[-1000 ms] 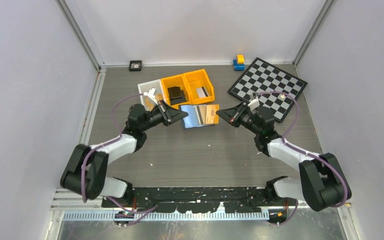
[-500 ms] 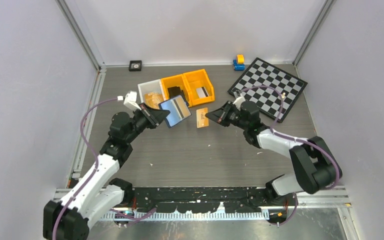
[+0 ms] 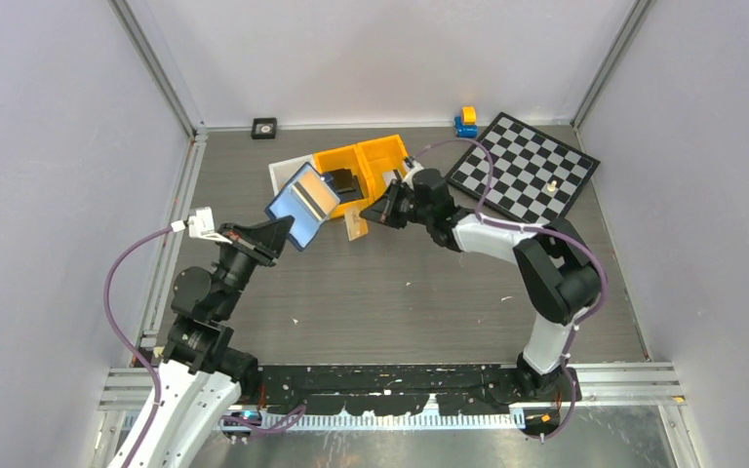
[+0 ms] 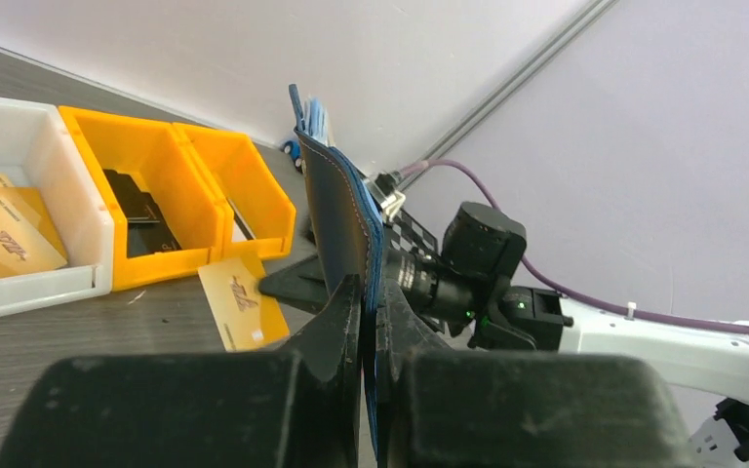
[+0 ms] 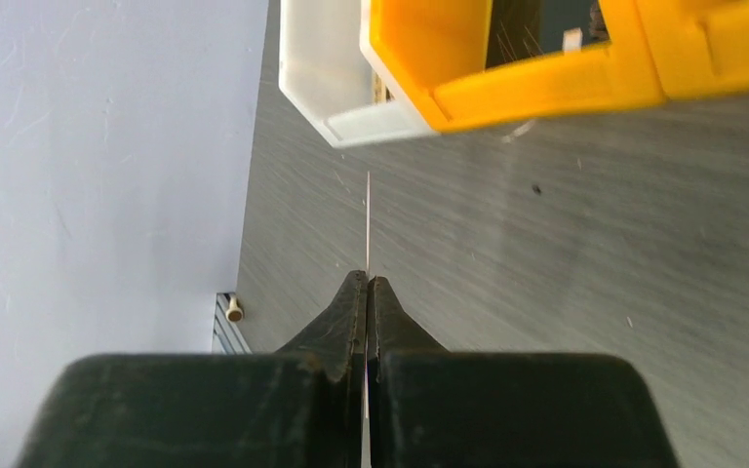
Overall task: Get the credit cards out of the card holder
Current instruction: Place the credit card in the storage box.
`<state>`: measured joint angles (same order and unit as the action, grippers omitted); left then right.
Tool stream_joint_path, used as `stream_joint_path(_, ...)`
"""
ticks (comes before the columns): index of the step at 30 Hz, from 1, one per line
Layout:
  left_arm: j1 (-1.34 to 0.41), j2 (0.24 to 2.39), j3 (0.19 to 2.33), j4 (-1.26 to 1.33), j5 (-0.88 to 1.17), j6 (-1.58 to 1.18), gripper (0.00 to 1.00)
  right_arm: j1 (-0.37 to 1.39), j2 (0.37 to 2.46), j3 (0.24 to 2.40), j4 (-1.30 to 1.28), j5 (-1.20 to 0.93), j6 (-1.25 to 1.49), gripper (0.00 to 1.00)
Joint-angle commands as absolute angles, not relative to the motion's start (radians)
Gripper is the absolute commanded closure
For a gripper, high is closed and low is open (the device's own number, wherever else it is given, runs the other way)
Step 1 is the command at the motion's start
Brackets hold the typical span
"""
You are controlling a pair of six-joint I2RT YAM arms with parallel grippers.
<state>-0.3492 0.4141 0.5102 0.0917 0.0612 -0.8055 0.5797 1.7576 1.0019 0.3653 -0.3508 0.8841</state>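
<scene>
The navy card holder (image 3: 302, 203) hangs unfolded above the table, its blue-grey inside facing up. My left gripper (image 3: 275, 234) is shut on its lower edge. In the left wrist view the card holder (image 4: 343, 210) stands edge-on between the jaws of the left gripper (image 4: 369, 292). A tan credit card (image 3: 355, 227) is out of the holder, and my right gripper (image 3: 371, 216) is shut on it just in front of the bins. In the right wrist view that card (image 5: 368, 219) shows only as a thin line leaving the right gripper (image 5: 367, 281). The same card (image 4: 244, 304) also shows in the left wrist view.
A white bin (image 3: 286, 174) holding tan cards and two orange bins (image 3: 336, 161) (image 3: 387, 154) stand in a row behind the holder. A chessboard (image 3: 525, 166) lies at the back right, with a blue and yellow toy (image 3: 465, 122) beyond it. A small black item (image 3: 264, 128) sits by the back wall.
My left gripper has drawn the holder back to the left and lifted it. The right gripper has carried the tan card left, up to the front of the bins.
</scene>
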Motion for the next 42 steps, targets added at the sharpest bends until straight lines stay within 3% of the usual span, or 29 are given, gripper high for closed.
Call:
stream_joint_path(1, -0.347, 0.388, 0.531, 0.074, 0.017, -0.787, 1.0, 0.607, 1.853, 1.201, 0.332, -0.319, 0.862, 1.0)
stream_joint_path(14, -0.347, 0.376, 0.533, 0.071, 0.025, -0.804, 1.0, 0.687, 2.226, 1.699, 0.216, -0.288, 0.826, 0.99)
stream_joint_path(22, -0.347, 0.358, 0.537, 0.063, 0.033, -0.82, 1.0, 0.737, 2.347, 1.969, 0.034, -0.217, 0.743, 1.0)
stream_joint_path(34, -0.347, 0.376, 0.546, 0.054, 0.038, -0.833, 1.0, 0.748, 2.466, 2.169, -0.128, -0.104, 0.671, 0.99)
stream_joint_path(36, -0.346, 0.365, 0.548, 0.052, 0.039, -0.826, 1.0, 0.748, 2.472, 2.185, -0.143, -0.101, 0.656, 0.92)
stream_joint_path(40, -0.347, 0.353, 0.546, 0.04, 0.024, -0.822, 1.0, 0.748, 2.449, 2.195, -0.166, -0.1, 0.631, 0.66)
stream_joint_path(42, -0.347, 0.356, 0.546, 0.041, 0.023, -0.824, 1.0, 0.748, 2.422, 2.186, -0.178, -0.102, 0.616, 0.6)
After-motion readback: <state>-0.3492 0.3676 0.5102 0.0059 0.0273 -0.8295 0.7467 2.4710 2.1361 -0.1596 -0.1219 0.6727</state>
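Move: The white storage box that the right hand's gold card is going to lies about 15 cm to the left and 9 cm ahead, some 9 cm lower. At much the same depth, the middle orange tray with the black cards is about 11 cm ahead and 4 cm left, and the right orange tray 14 cm ahead and 5 cm right. From the left hand, the white box is about 20 cm ahead, 3 cm left and 27 cm below. Left and forward in one sweep, the right hand carries the pinched card some 18 cm, from in front of the trays to over the white box, the leftward part lasting longest. Near the end it sinks about 3 cm, rolling some 15 degrees so that its left side dips, and the fingers part to let go of the card. ##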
